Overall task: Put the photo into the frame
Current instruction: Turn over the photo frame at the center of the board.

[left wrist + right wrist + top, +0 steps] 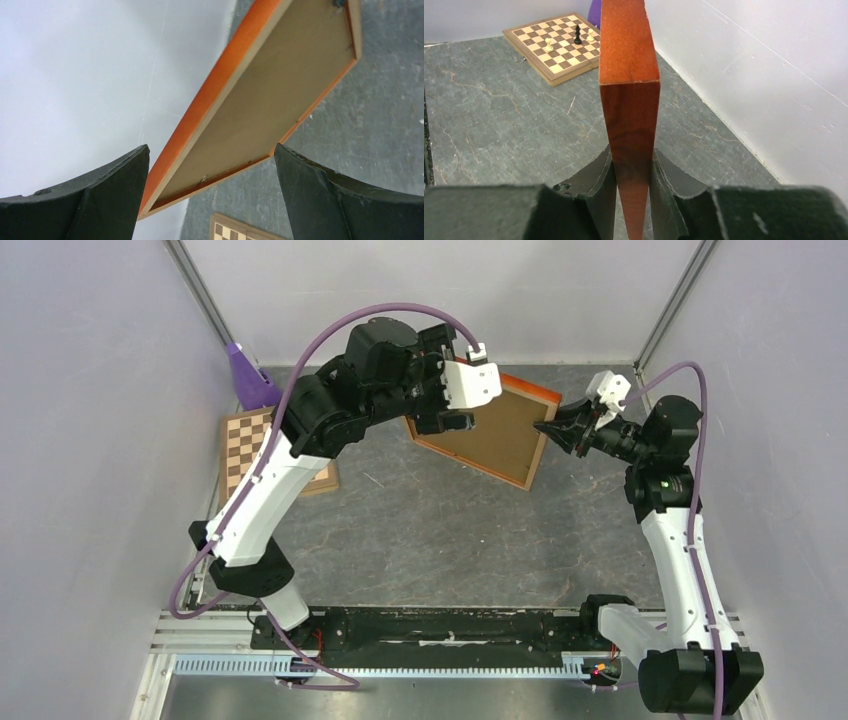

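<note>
The frame (537, 452), thin orange-brown wood around a plain brown panel (490, 435), is held tilted over the far middle of the table. My right gripper (548, 428) is shut on its right rail. In the right wrist view that rail (629, 75) stands edge-on between the black fingers (599, 175). My left gripper (443, 424) is open at the frame's left side. Seen from the left wrist, the frame (220, 85) passes between the spread fingers (310, 190) without touching them. The photo is hidden.
A checkered chessboard (245, 445) with a few pieces (578, 35) lies at the far left, with a purple object (248, 375) behind it in the corner. Pale walls close in the left, back and right sides. The tabletop (430, 530) is grey slate.
</note>
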You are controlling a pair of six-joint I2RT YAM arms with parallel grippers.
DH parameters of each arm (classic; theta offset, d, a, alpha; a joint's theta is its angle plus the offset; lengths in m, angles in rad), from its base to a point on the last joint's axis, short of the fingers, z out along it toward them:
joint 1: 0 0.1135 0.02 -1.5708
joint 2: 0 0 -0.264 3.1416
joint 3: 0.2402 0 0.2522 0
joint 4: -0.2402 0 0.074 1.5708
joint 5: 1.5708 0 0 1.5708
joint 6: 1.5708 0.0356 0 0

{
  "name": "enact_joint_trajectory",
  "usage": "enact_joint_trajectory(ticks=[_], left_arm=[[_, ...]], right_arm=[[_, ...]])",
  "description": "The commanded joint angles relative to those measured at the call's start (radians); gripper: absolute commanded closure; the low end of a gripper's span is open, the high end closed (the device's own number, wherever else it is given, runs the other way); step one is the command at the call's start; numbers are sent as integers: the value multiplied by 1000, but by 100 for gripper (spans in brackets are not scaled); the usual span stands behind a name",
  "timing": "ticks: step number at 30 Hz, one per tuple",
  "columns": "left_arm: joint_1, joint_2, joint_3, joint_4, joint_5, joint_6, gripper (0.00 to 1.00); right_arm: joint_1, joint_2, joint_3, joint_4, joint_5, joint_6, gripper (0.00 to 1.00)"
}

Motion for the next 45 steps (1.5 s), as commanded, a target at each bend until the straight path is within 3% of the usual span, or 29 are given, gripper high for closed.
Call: enact_joint_trajectory(ticks=[1,22,32,45], left_arm=[[-2,-31,19,-113,72,66,0],[-2,-30,-115,-129,84,129,3],[-2,-31,-155,-214,149,100,21],[-18,-36,-166,-265,156,75,54]], right_arm=[[2,-31,-2,-89,-7,-101,100],[10,-103,-61,-332,-41,-292,100],[10,-108,-59,-418,3,-391,100],[10,-122,-81,-451,38,-430,100]])
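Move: The photo frame hangs tilted from the right gripper, which already grips it just below its upper right corner. The part of its upper bar that the open left gripper goes for lies about 4 cm ahead of the left hand, 1 cm to its right and 3 cm below; from the right hand that spot is some 11 cm left, 4 cm ahead and 8 cm up. The chessboard is roughly 32 cm left of the left hand, level with it fore and aft, and about 45 cm down. Bring the left gripper down about 9 cm and slightly back, tipping its fingers some 20 degrees further down so that they straddle the frame's upper bar, then close them from wide open to about half. Meanwhile keep the right grip on the frame and draw it back about 5 cm and down 3 cm, rolling the wrist gently so the frame turns towards upright. ##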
